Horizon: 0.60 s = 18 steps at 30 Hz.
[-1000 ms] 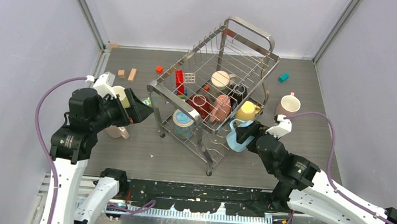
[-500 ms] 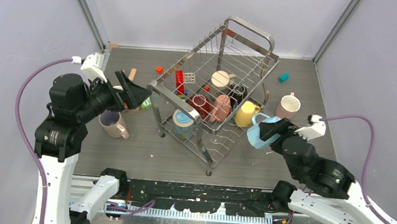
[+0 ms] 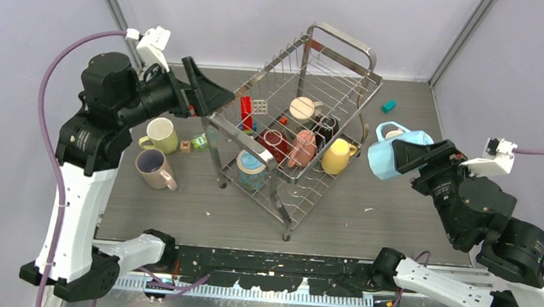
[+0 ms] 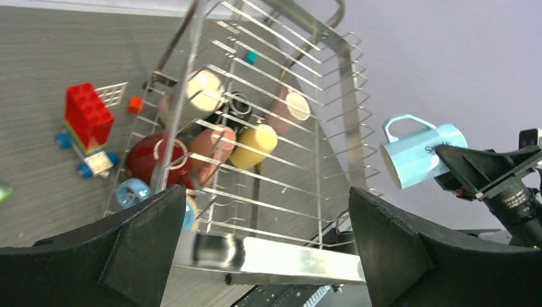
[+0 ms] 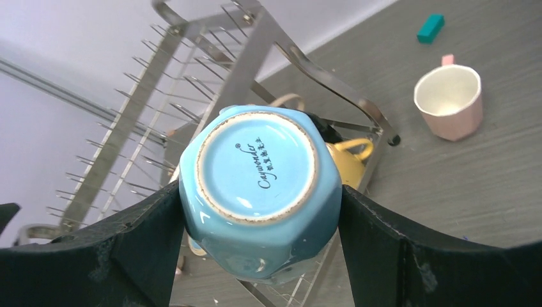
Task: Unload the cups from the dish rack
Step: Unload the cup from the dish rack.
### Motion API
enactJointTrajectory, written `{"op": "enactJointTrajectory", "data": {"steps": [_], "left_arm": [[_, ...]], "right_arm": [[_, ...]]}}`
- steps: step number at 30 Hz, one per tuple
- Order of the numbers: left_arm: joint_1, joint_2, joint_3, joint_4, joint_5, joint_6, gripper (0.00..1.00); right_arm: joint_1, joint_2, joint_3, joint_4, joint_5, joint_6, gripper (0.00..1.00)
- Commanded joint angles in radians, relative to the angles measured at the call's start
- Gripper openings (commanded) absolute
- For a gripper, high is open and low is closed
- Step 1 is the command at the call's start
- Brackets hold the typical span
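Note:
The dish rack (image 3: 243,140) stands mid-table, upright on its feet. It holds dark red (image 3: 273,142), pink (image 3: 303,147), yellow (image 3: 337,156), cream (image 3: 302,108), black (image 3: 326,123) and blue-and-tan (image 3: 250,169) cups. My right gripper (image 3: 401,156) is shut on a light blue cup (image 3: 386,154), held in the air right of the rack with its base (image 5: 255,163) toward the wrist camera. My left gripper (image 3: 214,98) hangs open above the rack's left end, and the rim bar (image 4: 281,259) runs between its fingers (image 4: 147,236). A yellow-green cup (image 3: 161,135) and a mauve cup (image 3: 153,168) stand on the table at left.
A pink cup (image 5: 449,100) stands on the table right of the rack, near a teal block (image 5: 431,28). A red block tower (image 3: 246,111) and a small green block (image 3: 199,143) lie by the rack's left side. Grey walls close in on both sides.
My right gripper has lifted the light blue cup up and to the right, away from the rack's near corner. The left arm has risen from the table cups toward the rack's left end.

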State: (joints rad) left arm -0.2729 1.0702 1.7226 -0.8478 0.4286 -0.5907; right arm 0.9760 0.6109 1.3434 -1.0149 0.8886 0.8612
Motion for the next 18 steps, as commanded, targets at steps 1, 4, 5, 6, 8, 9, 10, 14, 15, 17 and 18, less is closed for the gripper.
{"op": "enactJointTrajectory", "data": {"steps": [1,4,5,6,8,9,10,14,15,17,18], "left_arm": [[-0.083,0.058,0.119,0.066,0.007,-0.006,1.0],[-0.149,0.108,0.181,0.085,0.007,-0.024,1.0],[-0.173,0.12,0.19,0.096,0.007,-0.031,1.0],[-0.198,0.132,0.198,0.108,0.007,-0.039,1.0],[-0.257,0.152,0.202,0.141,0.008,-0.059,1.0],[-0.282,0.162,0.202,0.152,0.006,-0.069,1.0],[-0.306,0.172,0.199,0.175,0.008,-0.085,1.0],[-0.371,0.18,0.154,0.283,0.038,-0.163,0.99],[-0.379,0.179,0.139,0.314,0.048,-0.186,0.99],[-0.392,0.177,0.111,0.371,0.066,-0.23,0.99],[-0.395,0.174,0.095,0.398,0.073,-0.251,0.98]], "right_arm": [[0.005,0.084,0.151,0.168,-0.006,-0.074,0.02],[0.005,0.151,0.231,0.216,-0.044,-0.102,0.02],[0.005,0.174,0.256,0.232,-0.059,-0.109,0.02],[0.005,0.195,0.278,0.249,-0.076,-0.113,0.02],[0.003,0.235,0.314,0.292,-0.113,-0.118,0.02],[0.004,0.254,0.329,0.314,-0.132,-0.118,0.02],[0.005,0.275,0.348,0.336,-0.155,-0.119,0.02],[0.003,0.349,0.392,0.43,-0.211,-0.117,0.02],[0.004,0.367,0.4,0.463,-0.224,-0.115,0.02],[0.004,0.402,0.413,0.51,-0.252,-0.108,0.02],[0.003,0.418,0.422,0.53,-0.266,-0.103,0.02]]}}
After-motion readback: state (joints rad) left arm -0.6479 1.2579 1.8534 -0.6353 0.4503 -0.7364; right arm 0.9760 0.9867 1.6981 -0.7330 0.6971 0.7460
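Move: The blue cup, held in my right hand, lies about 35 cm to the right of my left hand, 2 cm back and some 8 cm lower. The rack's top shelf is roughly 13 cm right of my left hand, 5 cm ahead and 13 cm below. From my right hand, my open left gripper is about 36 cm left, 5 cm ahead and 8 cm higher; the yellow cup is 8 cm left, 13 cm ahead, the pink cup 10 cm right, 20 cm ahead, both over 30 cm down. I bring both hands together high over the rack: my right hand, still gripping the blue cup by its base end, rises about 11 cm while swinging some 10 cm left and a little forward. My left hand travels about 12 cm right over the top shelf, also climbing 5 cm, its wrist turning some 20 degrees clockwise, fingers kept wide open towards the cup. ##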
